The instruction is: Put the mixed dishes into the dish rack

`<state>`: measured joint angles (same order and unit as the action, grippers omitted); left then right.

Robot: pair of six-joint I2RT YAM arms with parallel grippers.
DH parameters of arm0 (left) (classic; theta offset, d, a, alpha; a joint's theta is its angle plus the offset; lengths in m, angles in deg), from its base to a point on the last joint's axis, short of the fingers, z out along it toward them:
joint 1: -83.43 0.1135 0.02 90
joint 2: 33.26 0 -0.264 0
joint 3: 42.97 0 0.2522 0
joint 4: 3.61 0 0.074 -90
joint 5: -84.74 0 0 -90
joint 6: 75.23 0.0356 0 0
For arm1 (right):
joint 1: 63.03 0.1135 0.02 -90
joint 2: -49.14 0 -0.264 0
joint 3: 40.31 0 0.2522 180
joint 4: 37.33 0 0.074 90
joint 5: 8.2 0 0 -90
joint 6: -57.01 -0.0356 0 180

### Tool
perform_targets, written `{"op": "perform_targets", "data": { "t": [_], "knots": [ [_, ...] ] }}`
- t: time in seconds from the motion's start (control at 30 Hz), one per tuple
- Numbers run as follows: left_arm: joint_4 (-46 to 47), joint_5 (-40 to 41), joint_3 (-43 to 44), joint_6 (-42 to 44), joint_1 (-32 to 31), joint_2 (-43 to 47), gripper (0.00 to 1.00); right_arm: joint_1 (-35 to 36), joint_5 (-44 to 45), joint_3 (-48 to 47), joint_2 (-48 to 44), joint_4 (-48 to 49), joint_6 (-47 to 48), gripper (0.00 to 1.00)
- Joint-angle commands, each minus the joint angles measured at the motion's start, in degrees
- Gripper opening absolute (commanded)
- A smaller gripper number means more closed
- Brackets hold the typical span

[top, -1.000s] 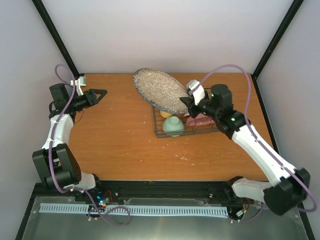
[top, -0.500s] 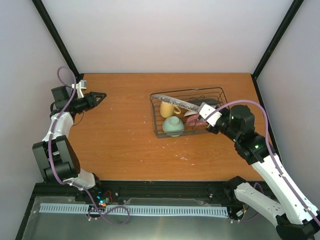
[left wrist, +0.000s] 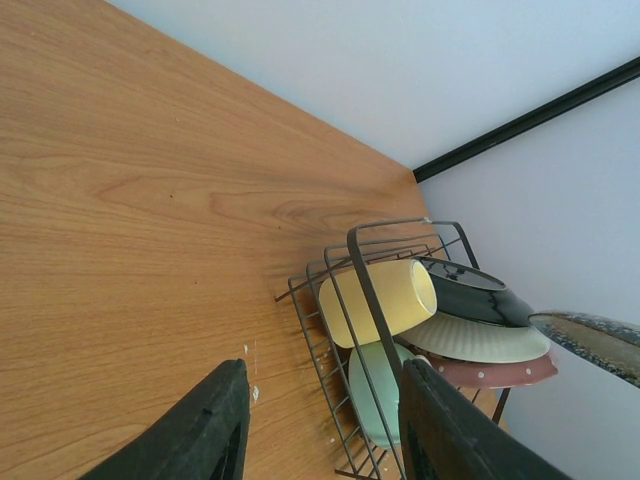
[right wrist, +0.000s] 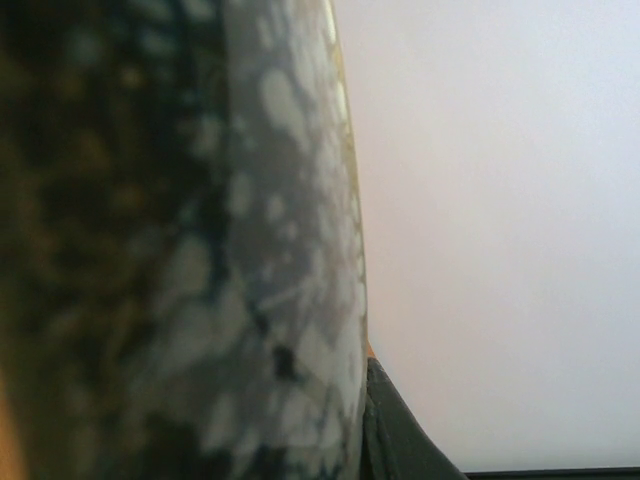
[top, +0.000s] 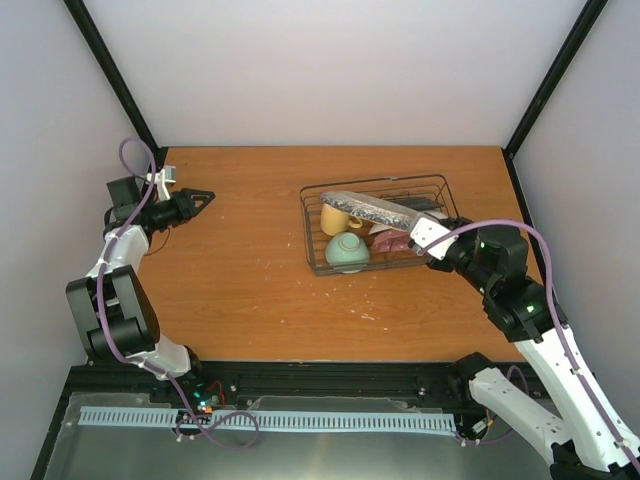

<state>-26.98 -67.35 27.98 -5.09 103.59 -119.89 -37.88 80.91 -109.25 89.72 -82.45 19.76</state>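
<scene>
The black wire dish rack stands right of centre on the table. In it are a yellow mug, a mint-green bowl and a pink plate. A speckled grey plate is held slanted in the air above the rack, and my right gripper is shut on its right edge. That plate fills the right wrist view beside one dark finger. My left gripper hangs open and holding nothing at the far left. Its view shows the rack, mug, bowl and stacked plates.
Black frame posts rise at the back corners, with pale walls behind. Bare wooden tabletop lies between the left gripper and the rack. The arm bases sit along the near edge.
The right arm has turned the speckled plate from tilted over the rack's back left until it is on edge above the rack, and the arm has drawn back right. The left gripper moved down a little.
</scene>
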Motion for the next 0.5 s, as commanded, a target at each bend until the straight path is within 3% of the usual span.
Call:
{"op": "perform_targets", "data": {
  "t": [0.0,0.17,0.47],
  "knots": [
    [1.76,-0.76,-0.06,1.36,0.35,-0.29,0.41,-0.10,-3.62,-6.59,-2.62,17.69,-2.45,0.03],
    [1.53,-0.50,-0.21,1.70,0.29,-0.17,0.41,-0.10,-5.64,-11.40,-3.35,12.95,-3.54,0.03],
    [1.65,-0.08,-1.03,2.02,0.33,-0.35,0.41,-0.10,-1.11,-18.24,-7.60,-8.05,-3.70,0.03]
  ]
}}
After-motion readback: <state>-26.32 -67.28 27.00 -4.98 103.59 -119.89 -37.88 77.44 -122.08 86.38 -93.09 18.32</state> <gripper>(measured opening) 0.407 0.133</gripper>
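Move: The right gripper still holds the big speckled plate by its right rim. The rack's middle is about 16 cm ahead of the right hand, 4 cm to its left and some 28 cm below. The pink plate stands around 8 cm ahead and 1 cm left, the mug 17 cm ahead and 17 cm left, the green bowl 6 cm ahead and 14 cm left, all roughly 25 cm lower. From the idle left hand, the rack lies 46 cm right, 1 cm ahead and 16 cm down. Keep the right gripper shut on the speckled plate's rim and lift it about 7 cm, starting gently and gathering speed, while drawing it back some 5 cm towards the base, away from the rack. Leave the wrist almost as it is, so the plate keeps its steep, nearly edge-on stance above the loaded dishes. ##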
